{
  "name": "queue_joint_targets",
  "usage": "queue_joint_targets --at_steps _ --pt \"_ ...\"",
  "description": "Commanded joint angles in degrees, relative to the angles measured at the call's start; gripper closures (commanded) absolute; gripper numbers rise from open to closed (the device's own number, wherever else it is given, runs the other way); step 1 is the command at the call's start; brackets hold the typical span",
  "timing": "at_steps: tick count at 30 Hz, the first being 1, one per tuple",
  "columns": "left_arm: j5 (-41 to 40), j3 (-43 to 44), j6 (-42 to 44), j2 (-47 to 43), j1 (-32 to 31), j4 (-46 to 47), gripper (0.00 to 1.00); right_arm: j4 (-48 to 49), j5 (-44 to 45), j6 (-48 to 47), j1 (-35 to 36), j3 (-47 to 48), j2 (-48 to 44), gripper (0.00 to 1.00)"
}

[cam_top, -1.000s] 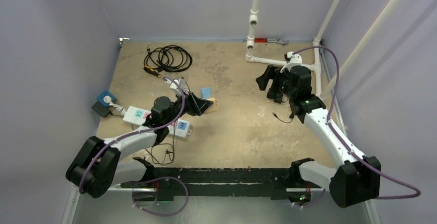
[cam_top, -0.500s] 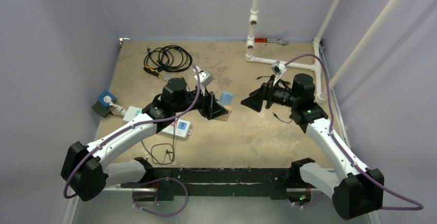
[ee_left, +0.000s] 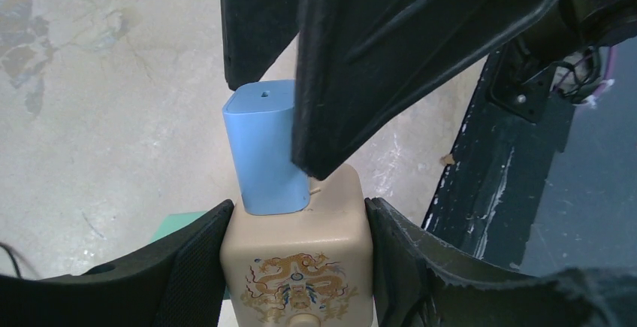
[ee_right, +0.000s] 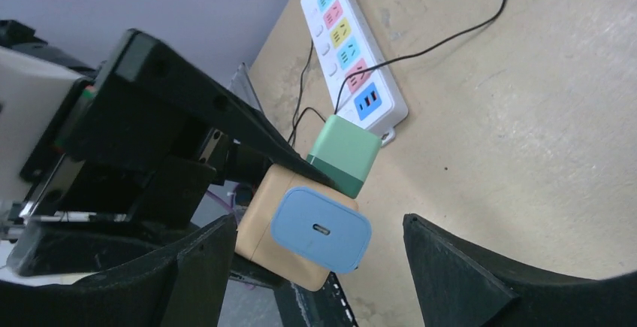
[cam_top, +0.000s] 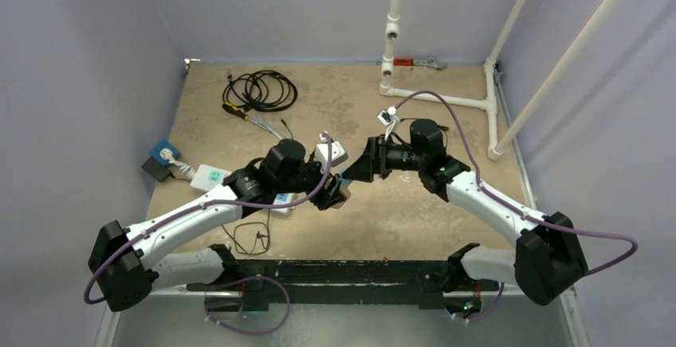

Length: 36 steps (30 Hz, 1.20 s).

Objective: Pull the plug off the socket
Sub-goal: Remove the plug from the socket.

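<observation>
My left gripper (ee_left: 298, 214) is shut on a beige cube socket (ee_left: 297, 267) with a gold dragon print, held above the table. A blue plug (ee_left: 263, 154) sticks out of the socket's front face, and a green plug (ee_right: 344, 152) sits on another side. In the right wrist view the blue plug (ee_right: 321, 229) shows end-on with the socket (ee_right: 259, 225) behind it. My right gripper (ee_right: 317, 225) is open, one finger on each side of the blue plug and clear of it. In the top view the two grippers meet at mid-table, left (cam_top: 338, 192) and right (cam_top: 359, 170).
A white power strip (cam_top: 211, 178) with coloured outlets lies at the left, a thin black wire trailing from it. A blue adapter (cam_top: 165, 154) sits at the left edge, a coiled black cable (cam_top: 259, 89) and a screwdriver (cam_top: 239, 112) at the back left, white PVC piping (cam_top: 434, 96) at the back right.
The left arm has carried the socket and its plugs rightward and nearer. The right arm has swung left from the back right, so its open fingers now flank the blue plug.
</observation>
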Motion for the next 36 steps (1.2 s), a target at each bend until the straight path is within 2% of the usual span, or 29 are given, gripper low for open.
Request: queue_joint_targets --at_steps 1,11,26,31,36 --pt "-7.2 1.97 3.94 -2.04 -2.51 0.08 1.0 3.45 3.18 3.78 1.1 0.21 0.62 0.17" --pt "-12.18 2.13 4.97 -1.26 -5.64 -0.82 1.0 2.16 2.53 4.01 2.34 -1.25 2.95 0.2" --pt "-13.86 1.99 4.97 -0.28 -7.24 -1.46 1.0 11.08 0.43 10.32 4.27 -4.17 5.65 0.3" --pt "-14.73 1.92 6.58 -0.39 -7.81 -1.71 1.0 11.25 0.72 10.81 4.29 -3.68 5.78 0.33" --pt "-15.29 1.94 6.77 -0.35 -8.08 -1.8 1.0 10.78 0.61 10.62 4.34 -3.5 6.03 0.41"
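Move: The blue plug in the beige socket lies about 3 cm to the right hand's left, 1 cm back and 2 cm lower, with the open fingers pointing at it. The socket, gripped by the left hand, stands some 4 cm farther left behind the plug, and the green adapter about 5 cm ahead of the plug, 5 cm farther left and slightly lower. From the left hand the plug is roughly 5 cm right, 2 cm ahead and level. The right fingers come around the blue plug, one above and one below, and by the end seem just to meet its sides: the hand sinks about 3 cm, eases some 2 cm left towards the socket and a little back, rolls about 10 degrees and closes partway. The left hand keeps its grip on the socket, sinking some 2 cm and tipping its right side down slightly. ##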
